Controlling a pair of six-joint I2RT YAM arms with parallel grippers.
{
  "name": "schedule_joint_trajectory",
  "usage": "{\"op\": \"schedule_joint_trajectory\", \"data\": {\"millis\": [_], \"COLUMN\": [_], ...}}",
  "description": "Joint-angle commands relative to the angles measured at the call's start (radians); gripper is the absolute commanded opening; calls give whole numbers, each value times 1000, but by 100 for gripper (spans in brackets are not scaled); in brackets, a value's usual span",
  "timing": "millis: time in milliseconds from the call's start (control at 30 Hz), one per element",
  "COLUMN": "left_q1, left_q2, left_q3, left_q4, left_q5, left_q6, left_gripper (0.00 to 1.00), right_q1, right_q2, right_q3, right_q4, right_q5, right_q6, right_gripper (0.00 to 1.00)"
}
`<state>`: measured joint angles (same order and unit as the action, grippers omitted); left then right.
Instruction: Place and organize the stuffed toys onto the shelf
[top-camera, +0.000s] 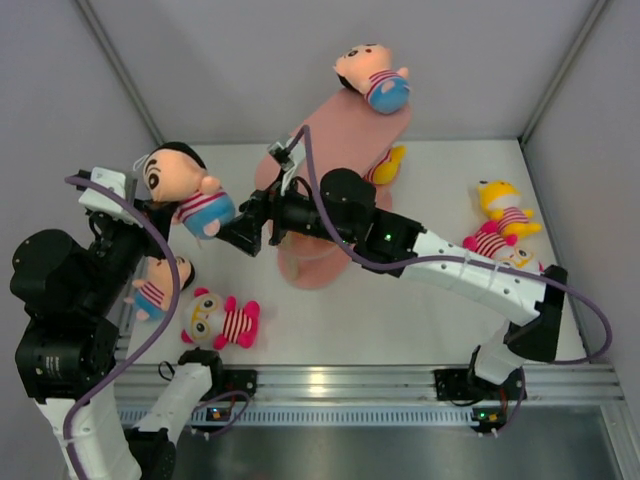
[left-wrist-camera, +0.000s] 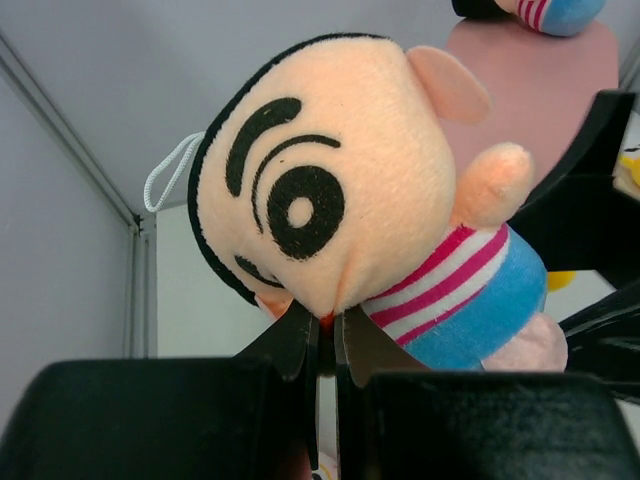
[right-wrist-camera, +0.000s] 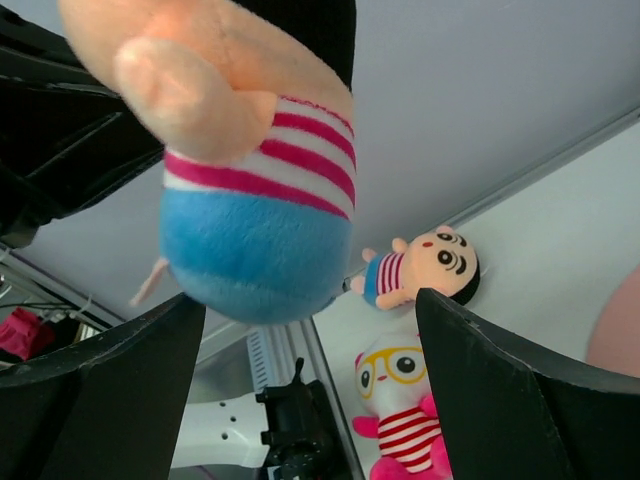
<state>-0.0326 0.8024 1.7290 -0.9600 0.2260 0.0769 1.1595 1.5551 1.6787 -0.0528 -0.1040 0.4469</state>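
Observation:
My left gripper (top-camera: 165, 207) (left-wrist-camera: 325, 322) is shut on the peach-headed doll (top-camera: 185, 188) (left-wrist-camera: 350, 190), pinching the plush under its chin and holding it in the air left of the shelf (top-camera: 345, 135). The doll's blue bottom (right-wrist-camera: 250, 250) hangs at the fingertips of my right gripper (top-camera: 233, 235) (right-wrist-camera: 310, 300), which is open, one black finger (right-wrist-camera: 110, 390) on either side; I cannot tell whether they touch it. Another doll (top-camera: 372, 78) lies on the top tier. A yellow toy (top-camera: 388, 165) sits on a lower tier.
On the table lie a small doll (top-camera: 155, 287) (right-wrist-camera: 420, 270) and a pink toy with yellow glasses (top-camera: 222, 320) (right-wrist-camera: 400, 410) at the near left, and a yellow toy (top-camera: 503, 205) and a pink striped one (top-camera: 495, 245) at the right. Grey walls enclose the table.

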Motion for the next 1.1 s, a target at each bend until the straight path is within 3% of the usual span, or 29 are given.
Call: {"op": "schedule_joint_trajectory", "data": {"millis": [0,133,233,267,333,367,400,433,467,567,733,833,1067], "left_q1": [2,2,2,2,2,2,2,2,2,2,0,0,0], "left_q2": [6,15,18,17,14,14,14,12,8,-2,-8,-6,-6], "left_q3": [10,-2,-9,-9,-8,-8,-8,-12,-16,-29,-46,-60,-92], "left_q4": [17,18,18,17,17,18,17,17,17,15,17,17,18], "left_q5": [68,78,87,102,108,107,101,93,92,70,9,0,-14], "left_q6": [-26,-19,-20,-20,-17,-12,-6,-3,3,18,43,50,63], "left_gripper": [0,0,0,0,0,0,2,12,43,83,95,95,96], "right_q1": [41,54,54,54,54,51,43,34,5,-62,-245,-349,-506], "right_q2": [34,91,106,109,97,89,70,54,40,-35,-110,-118,-104], "right_q3": [111,138,136,134,133,124,116,105,84,37,55,67,67], "right_q4": [99,125,134,137,137,137,137,136,128,90,-149,-273,-381], "right_q5": [-31,-37,-19,-14,3,7,9,-2,-13,-45,-198,-310,-508], "right_q6": [30,50,58,59,61,62,76,88,104,154,159,142,113], "right_gripper": [86,84,70,53,30,11,3,0,0,0,0,0,0]}}
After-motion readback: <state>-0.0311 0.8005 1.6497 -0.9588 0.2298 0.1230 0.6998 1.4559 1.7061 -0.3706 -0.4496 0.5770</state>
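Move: Pinched in the left fingers, the black-haired toy has its middle about 2 cm right, 2 cm ahead and 4 cm above them. From the open right hand it lies some 7 cm left, 1 cm back and 4 cm up. The shelf top's near end is about 9 cm ahead, 8 cm right and 10 cm below the right hand. The pink toy lies some 45 cm under the left hand, about 2 cm back. Reaching about 3.5 cm left and slightly back, the right hand shuts its fingers on the toy's blue lower end while the left still grips. The left fingers then open wide and let go, that hand sinking 2–3 cm; the right carries the toy some 16 cm to the right and 11 cm forward, over the shelf top, easing down slightly at the end with its fingers tipping. ##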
